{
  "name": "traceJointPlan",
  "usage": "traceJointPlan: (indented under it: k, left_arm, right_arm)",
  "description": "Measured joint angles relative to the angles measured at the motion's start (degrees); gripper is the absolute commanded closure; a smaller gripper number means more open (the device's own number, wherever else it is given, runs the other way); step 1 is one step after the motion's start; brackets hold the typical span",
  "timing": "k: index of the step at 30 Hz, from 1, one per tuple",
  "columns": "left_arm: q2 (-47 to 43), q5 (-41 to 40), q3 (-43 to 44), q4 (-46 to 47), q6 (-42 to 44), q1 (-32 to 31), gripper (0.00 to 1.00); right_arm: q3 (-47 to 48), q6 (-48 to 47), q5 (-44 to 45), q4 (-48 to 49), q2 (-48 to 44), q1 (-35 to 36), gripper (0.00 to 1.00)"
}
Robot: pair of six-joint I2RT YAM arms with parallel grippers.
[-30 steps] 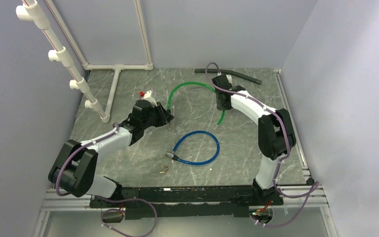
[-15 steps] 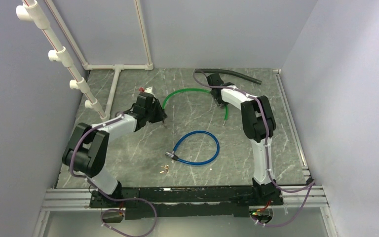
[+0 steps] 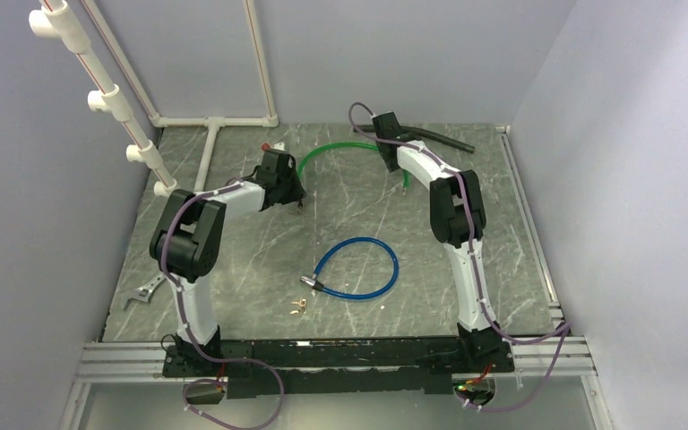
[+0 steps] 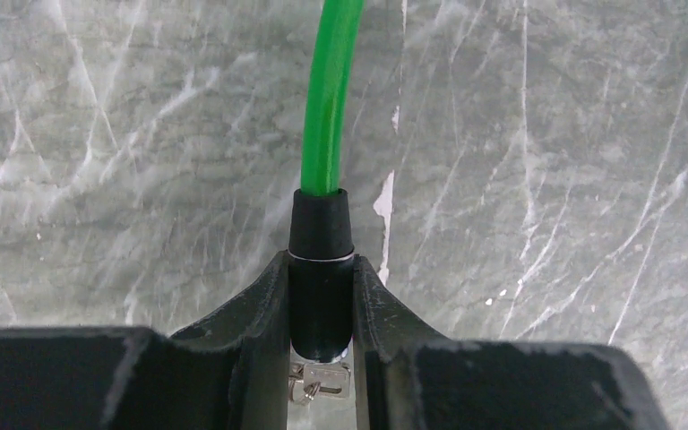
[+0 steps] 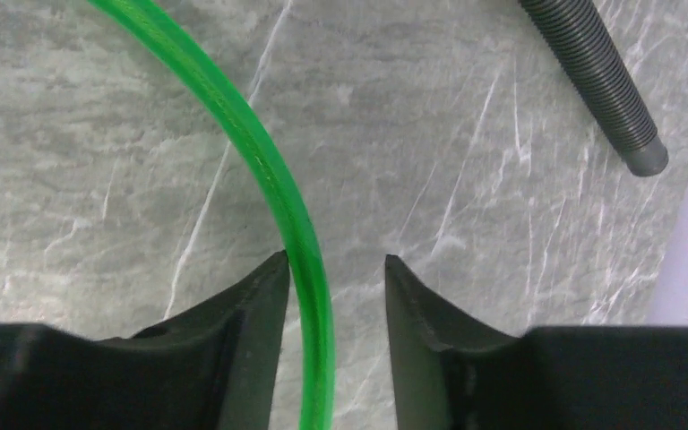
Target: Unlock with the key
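Observation:
The green cable lock (image 4: pixel 331 98) runs up the left wrist view, and its black lock body (image 4: pixel 321 269) is clamped in my left gripper (image 4: pixel 321 260). A small silver key (image 4: pixel 327 381) on a ring sits at the body's near end. From above, my left gripper (image 3: pixel 288 184) is at the back left, holding that end of the green cable lock (image 3: pixel 336 148). My right gripper (image 5: pixel 336 260) stands open astride the green cable (image 5: pixel 269 170), which runs close to the left finger. From above, my right gripper (image 3: pixel 395 159) is at the back centre.
A blue cable lock (image 3: pixel 358 269) lies coiled mid-table, with loose keys (image 3: pixel 300 307) just in front of it. A black ribbed hose (image 3: pixel 439 136) lies at the back right. White PVC pipes (image 3: pixel 206 166) stand at the back left. A wrench (image 3: pixel 143 291) lies near the left edge.
Both arms have swung toward the back, carrying the green cable with them. My right gripper has opened off the cable. The wrench at the left is now uncovered.

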Motion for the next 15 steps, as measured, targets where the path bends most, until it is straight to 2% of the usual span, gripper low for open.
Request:
traceJointPlan:
  k: [4, 7, 9, 12, 15]
  left_arm:
    - [2.9, 0.0, 4.0, -2.2, 0.0, 0.4, 0.78]
    - [5.2, 0.1, 7.7, -3.1, 0.0, 0.7, 0.62]
    - [6.3, 0.2, 9.5, -3.5, 0.2, 0.8, 0.43]
    - [6.8, 0.1, 10.7, -4.4, 0.7, 0.9, 0.02]
    - [6.8, 0.1, 11.5, -5.4, 1.0, 1.1, 0.01]
  right_arm:
    - [2.9, 0.9, 0.2, -1.2, 2.2, -0.4, 0.47]
    - [3.3, 1.7, 0.2, -1.7, 2.3, -0.6, 0.41]
    - [3.5, 2.4, 0.2, -1.8, 2.3, -0.7, 0.36]
    - [3.6, 3.4, 0.7, -2.2, 2.3, -0.8, 0.33]
    - [3.5, 4.6, 0.9, -3.3, 1.8, -0.8, 0.30]
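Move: Held in the left fingers is the green lock's metal body, its keys hanging about 4 cm back of the hand and slightly lower; the bare table spot it is bound for lies some 4 cm ahead and 2 cm below. The cable's free end is roughly 22 cm right and 4 cm ahead. Under the right hand, a stretch of green cable runs about 1 cm left and 2 cm below; the black tube is some 10 cm ahead, 4 cm right of that hand. Carrying the green lock body forward about 3.5 cm, nearly level and low over the table, the left hand slows, then spreads its fingers wide and lets go of it. Meanwhile the right hand stays almost in place over the cable stretch, its already part-open fingers opening further as it turns about 5 degrees clockwise. ##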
